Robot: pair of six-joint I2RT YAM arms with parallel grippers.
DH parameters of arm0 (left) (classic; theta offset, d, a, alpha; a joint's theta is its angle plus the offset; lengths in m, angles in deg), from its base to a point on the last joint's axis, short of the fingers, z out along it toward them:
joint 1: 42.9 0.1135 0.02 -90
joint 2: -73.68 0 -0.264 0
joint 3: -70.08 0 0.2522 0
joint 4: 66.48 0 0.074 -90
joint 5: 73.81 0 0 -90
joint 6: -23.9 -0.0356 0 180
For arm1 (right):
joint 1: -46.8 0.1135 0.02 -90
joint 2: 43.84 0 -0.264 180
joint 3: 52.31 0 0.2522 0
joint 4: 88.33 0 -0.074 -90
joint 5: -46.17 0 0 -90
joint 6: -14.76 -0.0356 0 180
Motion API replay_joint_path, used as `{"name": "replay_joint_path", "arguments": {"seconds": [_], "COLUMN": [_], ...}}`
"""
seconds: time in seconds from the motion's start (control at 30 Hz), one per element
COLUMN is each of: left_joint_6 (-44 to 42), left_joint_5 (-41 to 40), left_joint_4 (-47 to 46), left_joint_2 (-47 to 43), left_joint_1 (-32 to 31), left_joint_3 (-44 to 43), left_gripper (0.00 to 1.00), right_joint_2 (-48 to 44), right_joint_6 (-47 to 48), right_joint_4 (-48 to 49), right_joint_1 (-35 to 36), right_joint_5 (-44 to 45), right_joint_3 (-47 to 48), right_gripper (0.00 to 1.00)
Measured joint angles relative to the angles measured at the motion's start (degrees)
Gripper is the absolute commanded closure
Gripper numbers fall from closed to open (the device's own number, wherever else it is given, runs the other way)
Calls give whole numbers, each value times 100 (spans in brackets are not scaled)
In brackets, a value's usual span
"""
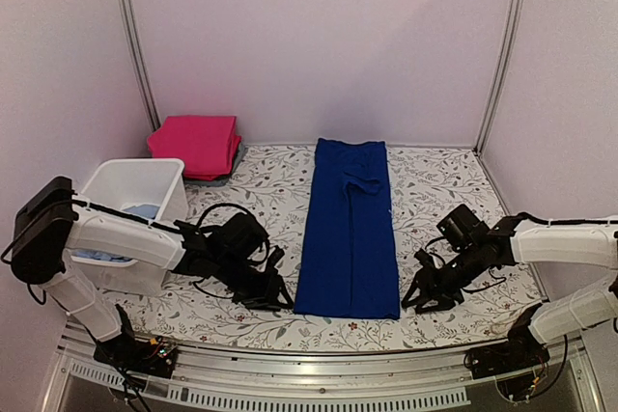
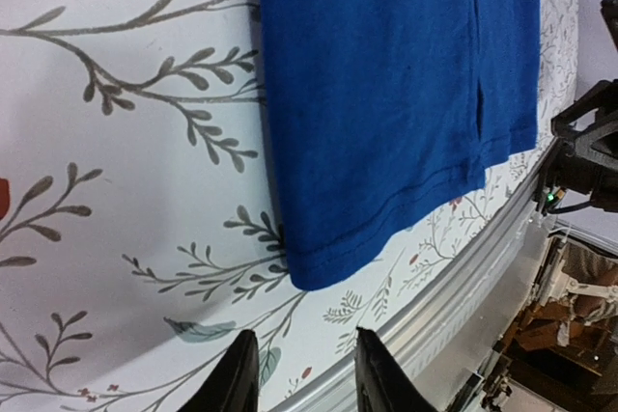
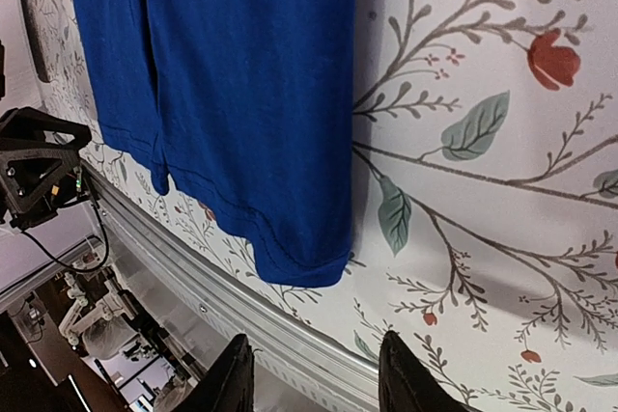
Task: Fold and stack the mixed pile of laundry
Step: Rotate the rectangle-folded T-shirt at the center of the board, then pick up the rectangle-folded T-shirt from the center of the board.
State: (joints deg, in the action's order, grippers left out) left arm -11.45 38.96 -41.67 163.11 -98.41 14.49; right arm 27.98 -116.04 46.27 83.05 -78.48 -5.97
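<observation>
A royal-blue shirt, its sides folded inward, lies flat and lengthwise in the middle of the flowered table cover, hem toward the near edge. My left gripper [image 1: 278,292] is low beside its near left corner. In the left wrist view the hem corner [image 2: 319,262] lies just ahead of the left gripper [image 2: 304,373], whose jaws are apart with nothing between them. My right gripper [image 1: 417,296] hovers by the near right corner [image 3: 299,262]. The right gripper [image 3: 319,375] is open and empty too. A folded pink-red garment [image 1: 196,144] rests at the back left.
A white plastic basket [image 1: 166,173] stands at the left behind my left arm, with pale-blue cloth [image 1: 143,210] inside. A metal rail [image 1: 319,354] runs along the near table edge, close under both grippers. Walls enclose the back and sides.
</observation>
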Motion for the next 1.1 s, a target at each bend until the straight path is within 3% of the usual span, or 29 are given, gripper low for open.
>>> {"name": "replay_joint_path", "arguments": {"seconds": [0.6, 0.7, 0.87, 1.1], "left_joint_6": [138, 131, 42, -66], "left_joint_5": [197, 247, 251, 232], "left_joint_4": [-839, -885, -859, -645], "left_joint_2": [782, 907, 1062, 940], "left_joint_1": [-68, -85, -133, -262], "left_joint_3": [-61, -153, -299, -321], "left_gripper": [80, 86, 100, 100], "right_joint_2": [984, 1060, 1172, 841], "right_joint_6": [-315, -302, -256, -162], "right_joint_4": [1141, 1266, 1360, 1117], "right_joint_1": [378, 387, 400, 501], "right_joint_5": [-4, -72, -142, -87], "right_joint_3": [-160, -160, -160, -160], "right_gripper": [67, 73, 98, 100]}}
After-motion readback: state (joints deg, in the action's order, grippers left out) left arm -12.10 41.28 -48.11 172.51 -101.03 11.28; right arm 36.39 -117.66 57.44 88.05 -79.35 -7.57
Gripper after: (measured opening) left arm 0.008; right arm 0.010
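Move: The near left corner of the rectangle-folded T-shirt lies about 3 cm to the right of my left hand and 3 cm below it, level with it forward. Its near right corner lies about 2 cm left of my right hand, 4 cm below, also level forward. The shirt's middle is some 28 cm ahead of my left hand and 14 cm to its right. The white bin stands roughly 20 cm ahead and 42 cm left of that same hand. I bring both hands inward and down onto the shirt's two near corners, my left going about 3 cm right and 2.5 cm down, my right sinking some 3.5 cm while sliding left. Then I close the part-open fingers of both, pinching a corner in each, and start to ease back and up by under 1 cm. ##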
